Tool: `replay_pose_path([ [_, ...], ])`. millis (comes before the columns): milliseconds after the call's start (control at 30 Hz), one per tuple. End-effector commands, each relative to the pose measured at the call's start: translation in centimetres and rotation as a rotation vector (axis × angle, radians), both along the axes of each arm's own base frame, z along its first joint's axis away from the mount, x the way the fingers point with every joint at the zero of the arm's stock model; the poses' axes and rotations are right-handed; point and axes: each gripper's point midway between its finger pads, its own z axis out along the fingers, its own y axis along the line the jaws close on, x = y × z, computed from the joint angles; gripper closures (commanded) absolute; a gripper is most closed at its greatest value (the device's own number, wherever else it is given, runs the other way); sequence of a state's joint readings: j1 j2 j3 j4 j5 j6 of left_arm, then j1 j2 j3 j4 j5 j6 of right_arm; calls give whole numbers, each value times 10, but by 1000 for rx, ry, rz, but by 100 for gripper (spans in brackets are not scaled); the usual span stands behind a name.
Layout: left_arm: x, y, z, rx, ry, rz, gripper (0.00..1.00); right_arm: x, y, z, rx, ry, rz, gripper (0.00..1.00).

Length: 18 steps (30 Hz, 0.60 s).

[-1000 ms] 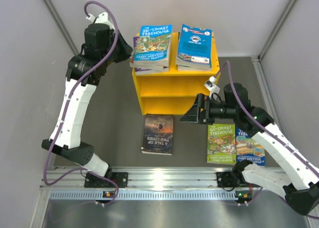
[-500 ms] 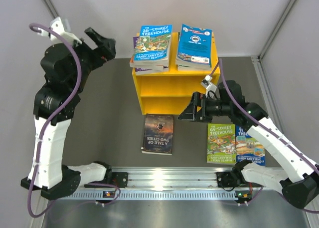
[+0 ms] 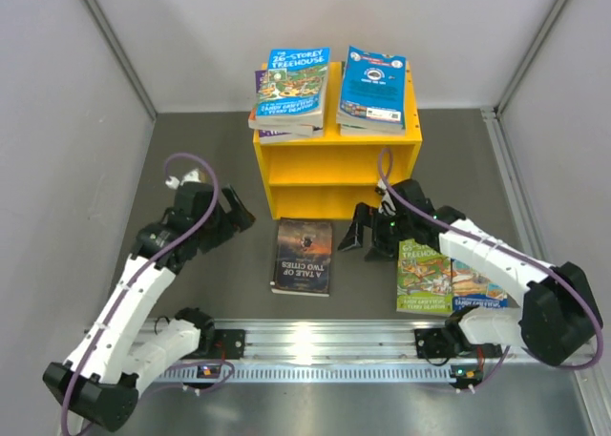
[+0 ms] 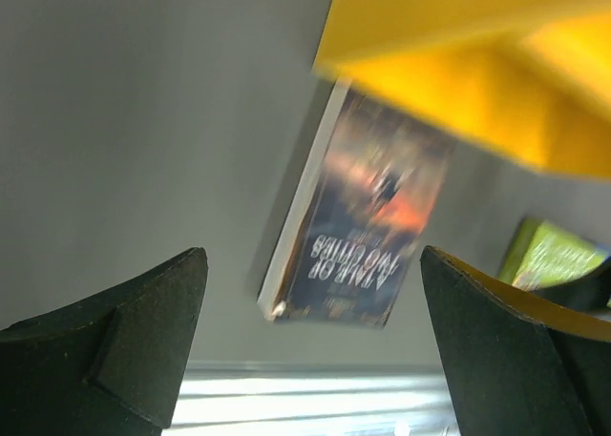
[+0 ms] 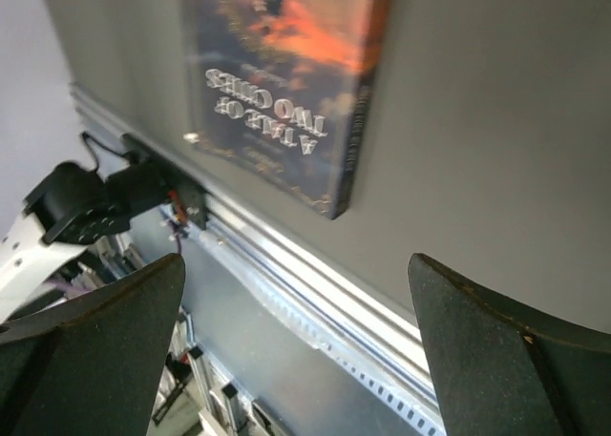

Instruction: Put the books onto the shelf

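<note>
The yellow shelf (image 3: pixel 334 174) carries two stacks of books on its flat top, a left stack (image 3: pixel 291 88) and a right stack (image 3: pixel 374 91). A dark book (image 3: pixel 304 256) lies flat on the table in front of it. A green book (image 3: pixel 424 274) and a blue book (image 3: pixel 480 285) lie to the right, partly under my right arm. My left gripper (image 3: pixel 238 211) is open, low and left of the dark book (image 4: pixel 368 226), apart from it. My right gripper (image 3: pixel 363 238) is open just right of that book (image 5: pixel 277 73), with nothing between its fingers (image 5: pixel 516 360).
Both shelf compartments (image 3: pixel 329 159) look bare from above. The aluminium rail (image 3: pixel 325 339) with the arm bases runs along the near edge. Grey walls close in left, right and behind. The shelf shows at the top of the left wrist camera's view.
My left gripper opened at the left stack on the shelf top, then swung down toward the table left of the dark book. My right gripper dropped lower toward that book.
</note>
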State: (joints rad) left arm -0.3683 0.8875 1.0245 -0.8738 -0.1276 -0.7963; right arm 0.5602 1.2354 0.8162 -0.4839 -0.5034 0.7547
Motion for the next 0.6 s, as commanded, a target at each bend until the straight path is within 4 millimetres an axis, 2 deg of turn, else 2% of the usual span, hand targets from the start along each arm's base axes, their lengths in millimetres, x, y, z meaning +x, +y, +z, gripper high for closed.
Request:
replay_pose_path([
  [0,-12,-27,-32,-140,74,-66,2,26,1,-11,5,-69,-110,0],
  [33,-17,-33,-43,-159,106,-93,2,20,-2,-26,0,-44,-119,0],
  [67,-18,-36,-60,-169,122,-101,1,19,-2,-33,3,-34,-131,0],
  [167,-14,-48,-76,-203,106,-133,1,16,-1,-49,39,-29,-167,0],
  [267,-22,-58,-110,-244,162,-166,1,16,0,-64,79,-22,-208,0],
  [300,-15,-65,-109,-274,127,-180,1,16,0,-68,87,-6,-228,0],
  [333,-15,-69,-117,-291,139,-189,1,16,1,-72,112,-19,-235,0],
  [367,-23,-74,-133,-323,178,-200,1,14,1,-80,116,13,-256,0],
  [400,-20,-79,-139,-338,175,-208,1,13,3,-83,130,18,-262,0],
  [433,-24,-84,-144,-343,184,-227,1,5,-1,-99,115,59,-270,0],
  [467,-30,-85,-156,-341,211,-228,1,9,4,-98,144,53,-280,0],
  [500,-33,-87,-163,-339,224,-229,1,6,5,-103,143,64,-282,0],
  [533,-35,-93,-169,-342,231,-246,1,-1,3,-117,122,100,-286,0],
  [567,-41,-94,-178,-346,256,-243,1,1,6,-116,141,90,-287,0],
])
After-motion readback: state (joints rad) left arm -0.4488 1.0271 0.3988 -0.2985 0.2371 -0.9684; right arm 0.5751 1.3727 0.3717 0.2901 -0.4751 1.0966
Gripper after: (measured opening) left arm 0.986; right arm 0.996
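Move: Lying on the table between the two hands, A Tale of Two Cities is about 14 cm right of the left hand, 3 cm back and 20 cm below. From the right hand it is some 11 cm left, 1 cm back and 11 cm down. The yellow shelf's middle is about 22 cm ahead of the right hand, 5 cm left and 5 cm higher; the green book is 15 cm right of that hand, 6 cm back and 12 cm lower. Dropping fast by about 18 cm, the left hand also slides right and a little back onto the left edge area of A Tale of Two Cities, its fingers tipping further down. The right hand sinks some 9 cm beside the right edge, levels off close to the table, then edges left towards the book, turning clockwise. Both grippers stay wide open; contact with the book can't be made out. ##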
